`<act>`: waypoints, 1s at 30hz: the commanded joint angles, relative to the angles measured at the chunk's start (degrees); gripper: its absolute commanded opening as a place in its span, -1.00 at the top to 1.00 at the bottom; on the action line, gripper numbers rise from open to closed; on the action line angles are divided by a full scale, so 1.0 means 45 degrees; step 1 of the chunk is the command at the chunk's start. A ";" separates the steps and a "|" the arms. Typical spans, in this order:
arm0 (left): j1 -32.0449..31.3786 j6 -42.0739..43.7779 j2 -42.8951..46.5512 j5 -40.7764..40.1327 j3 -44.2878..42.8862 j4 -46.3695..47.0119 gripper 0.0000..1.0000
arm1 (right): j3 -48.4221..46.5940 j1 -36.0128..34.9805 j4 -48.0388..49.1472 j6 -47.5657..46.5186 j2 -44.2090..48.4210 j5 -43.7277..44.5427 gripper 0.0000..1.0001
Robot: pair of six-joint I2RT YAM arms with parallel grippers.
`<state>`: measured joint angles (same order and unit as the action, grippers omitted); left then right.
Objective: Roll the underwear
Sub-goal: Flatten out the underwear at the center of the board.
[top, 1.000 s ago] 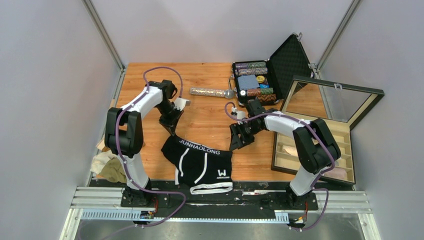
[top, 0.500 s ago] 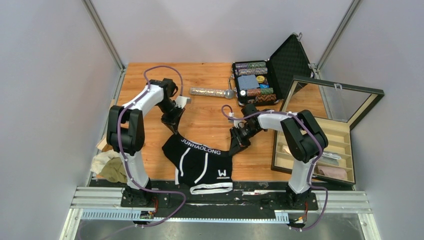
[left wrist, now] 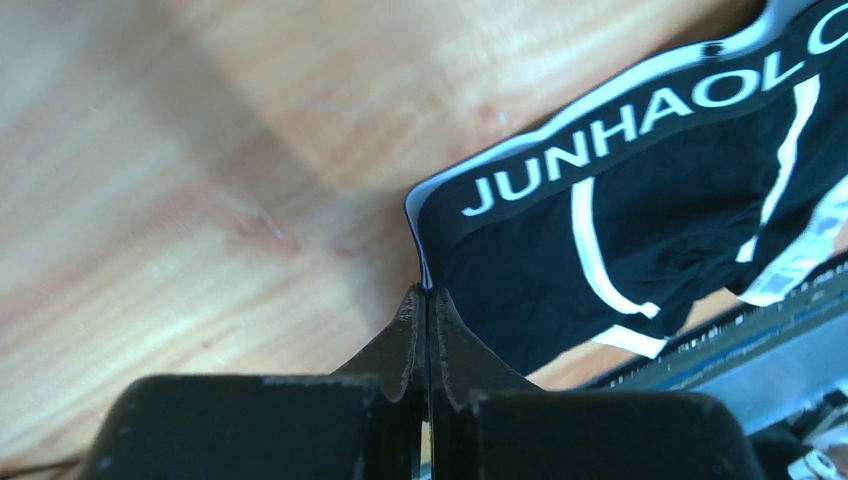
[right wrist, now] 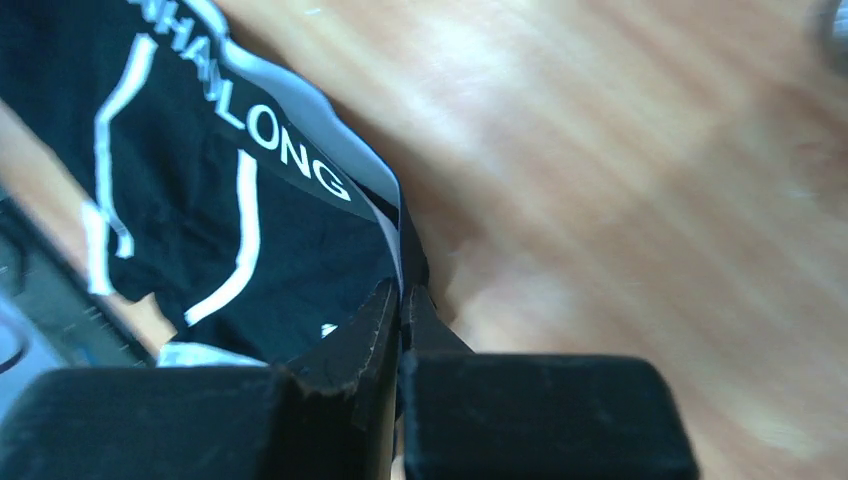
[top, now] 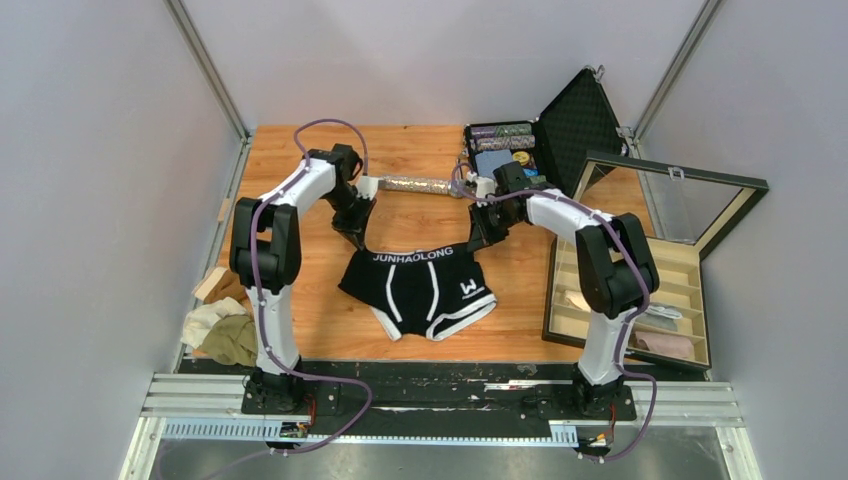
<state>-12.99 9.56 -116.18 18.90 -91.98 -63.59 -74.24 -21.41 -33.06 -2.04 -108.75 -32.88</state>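
Observation:
Black underwear (top: 420, 287) with white "JUNHAOLONG" waistband lettering lies on the middle of the table, its waistband held slightly raised between both arms. My left gripper (top: 357, 238) is shut on the left waistband corner; the left wrist view shows the underwear (left wrist: 620, 200) with its waistband edge pinched in my left gripper (left wrist: 428, 293). On the right waistband corner my right gripper (top: 476, 241) is shut too. In the right wrist view the underwear (right wrist: 250, 210) runs into my right gripper (right wrist: 402, 290). A heap of cream and olive underwear (top: 222, 333) lies at the table's near left.
A glittery silver microphone (top: 420, 185) lies at the back between the arms. An open black case (top: 575, 120) with coloured items stands at the back right. An open glass-lidded wooden box (top: 690, 275) with compartments sits at the right edge.
The right gripper has shut on the waistband's right corner. Both arms have carried the underwear away from the near edge towards the table's middle, waistband now stretched straight.

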 commanded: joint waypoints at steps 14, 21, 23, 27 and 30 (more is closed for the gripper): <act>0.0484 -0.2003 0.2122 0.4080 -0.0858 0.3343 1.00 | -0.1399 0.0795 -0.0252 -0.1941 0.1989 0.1433 1.00; 0.0486 -0.2044 1.0028 0.5215 0.4524 0.6814 1.00 | 0.0060 0.0582 -0.1185 -0.3023 0.6692 -0.1088 1.00; 0.0485 -0.1727 1.1195 0.5186 0.4902 0.6352 1.00 | 0.0738 0.0369 -0.1174 -0.3304 0.8036 -0.1446 1.00; 0.0486 -0.1730 1.2757 0.5153 0.4987 0.4775 1.00 | 0.1279 -0.0111 -0.1189 -0.2662 0.9829 -0.1143 1.00; 0.0485 -0.2023 1.3279 0.5100 0.4773 0.4064 1.00 | 0.0867 -0.0127 -0.1432 -0.2459 1.0131 -0.0874 1.00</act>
<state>-10.90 1.52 -56.71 41.41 -71.37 -39.40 -70.06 -21.82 -37.87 -14.02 -62.98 -36.93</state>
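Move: The left fingers already pinch the left end of the waistband, the right fingers the other end, both about 5 cm over the board. The underwear's middle lies about 10 cm back and 11 cm right of the left hand, and about 9 cm back and 11 cm left of the right hand. The microphone lies about 16 cm ahead and 10 cm left of the right hand, the chip case about 20 cm ahead and 8 cm right. Keep both grips shut on the waistband ends and carry them low and forward, about 7 cm left and 4 cm right, the right hand also drifting rightward. Then whip both hands up some 27 cm while drawing them back towards the bases, swinging the fingers from pointing down to forward, so the underwear is shaken out between them. ##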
